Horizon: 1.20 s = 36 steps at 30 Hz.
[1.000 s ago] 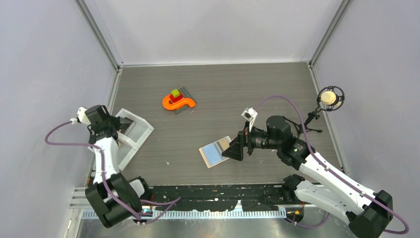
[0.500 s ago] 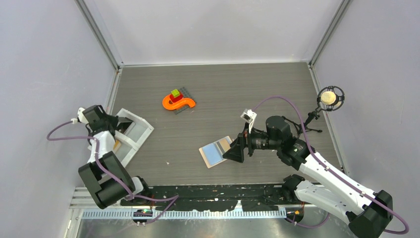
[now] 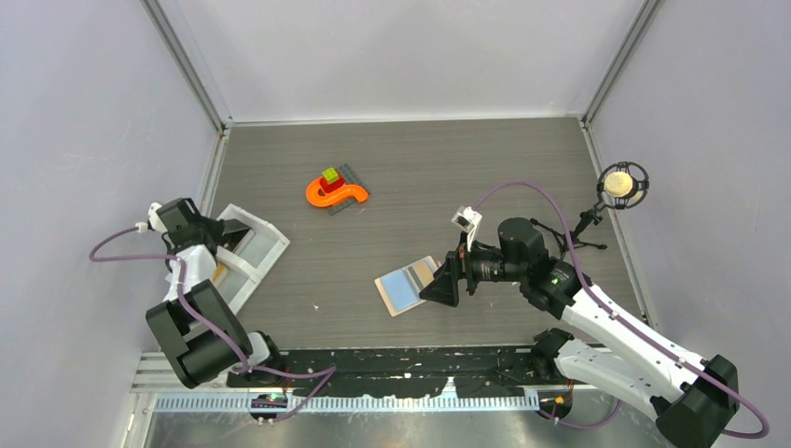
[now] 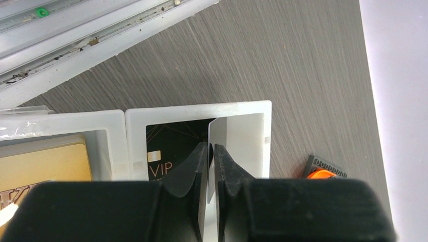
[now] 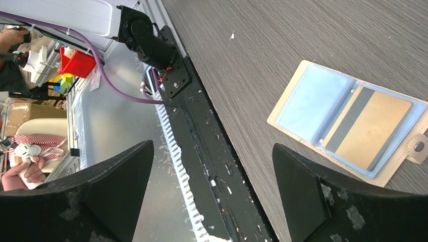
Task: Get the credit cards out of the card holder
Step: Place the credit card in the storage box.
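Observation:
The card holder (image 3: 408,285) lies open on the table, pale blue inside, and a gold card with a black stripe (image 5: 366,126) sits in its right pocket. My right gripper (image 3: 440,284) hovers wide open beside the card holder (image 5: 323,108), holding nothing. My left gripper (image 4: 212,151) is down in the white tray (image 4: 197,108), its jaws almost together on the edge of a pale grey card standing upright beside a black "VIP" credit card (image 4: 171,143). A gold credit card (image 4: 45,166) lies in the neighbouring compartment. From above, the left gripper (image 3: 224,245) sits over the tray (image 3: 266,250).
An orange S-shaped toy (image 3: 336,193) with small blocks on it stands at the back of the table, and its edge (image 4: 320,174) shows past the tray. A round microphone on a stand (image 3: 623,184) is at the right. A black rail (image 5: 202,131) runs along the near edge.
The left arm has folded lower and nearer to its base, while its gripper has stayed over the tray. The right arm and the card holder have barely moved.

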Available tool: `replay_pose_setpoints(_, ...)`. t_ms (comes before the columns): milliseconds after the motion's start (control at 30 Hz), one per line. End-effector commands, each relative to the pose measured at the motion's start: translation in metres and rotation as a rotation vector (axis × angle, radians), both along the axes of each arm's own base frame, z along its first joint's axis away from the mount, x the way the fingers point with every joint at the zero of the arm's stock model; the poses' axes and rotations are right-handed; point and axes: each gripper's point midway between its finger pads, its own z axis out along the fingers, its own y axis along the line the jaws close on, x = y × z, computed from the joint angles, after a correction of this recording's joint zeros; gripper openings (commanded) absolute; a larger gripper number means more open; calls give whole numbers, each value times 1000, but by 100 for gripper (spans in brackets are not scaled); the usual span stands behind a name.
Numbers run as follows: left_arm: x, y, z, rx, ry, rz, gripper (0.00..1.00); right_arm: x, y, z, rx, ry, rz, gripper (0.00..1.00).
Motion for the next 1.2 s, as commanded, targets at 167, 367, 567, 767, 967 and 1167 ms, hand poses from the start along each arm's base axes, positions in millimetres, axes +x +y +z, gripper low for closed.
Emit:
replay_pose_setpoints(167, 4, 13, 13, 51, -2, 13, 17, 3, 2, 3, 9, -35, 8, 95)
replay_pose_setpoints(367, 4, 15, 18, 61, 0, 16, 23, 2, 3, 3, 11, -35, 12, 95)
replay_pose_setpoints(567, 3, 15, 25, 64, -2, 16, 26, 4, 4, 0, 8, -32, 11, 95)
replay_pose_setpoints(767, -4, 20, 29, 49, 38, 74, 29, 7, 3, -4, -1, -35, -9, 95)
replay_pose_setpoints(967, -6, 19, 42, 34, 65, 76, 32, 17, -3, -11, -38, -21, -81, 95)
replay_pose_setpoints(1167, 2, -18, 54, -70, 85, -107, 34, 35, -13, -31, -133, 45, -216, 97)
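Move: Just below the left fingertips, which have the thin card standing edge-on between them, is the black-card compartment of the storage box: its middle lies about 1 cm back, 2 cm to the right and 5 cm down. The gold cards in the nearer compartment are some 9 cm back and 5 cm to the left, at the same depth. From the right hand the black-card compartment is roughly 9 cm ahead, 47 cm to the left and 15 cm lower. Opening the barely parted left fingers to about a third of their range, the left hand lets go of the thin card over the black-card compartment while staying nearly in place, then rises about 4 cm clear of the box, quickening at the end, its fingers tipping some 5 degrees further down. The right hand, empty and still wide open, sinks about 2 cm and eases slightly forward. ##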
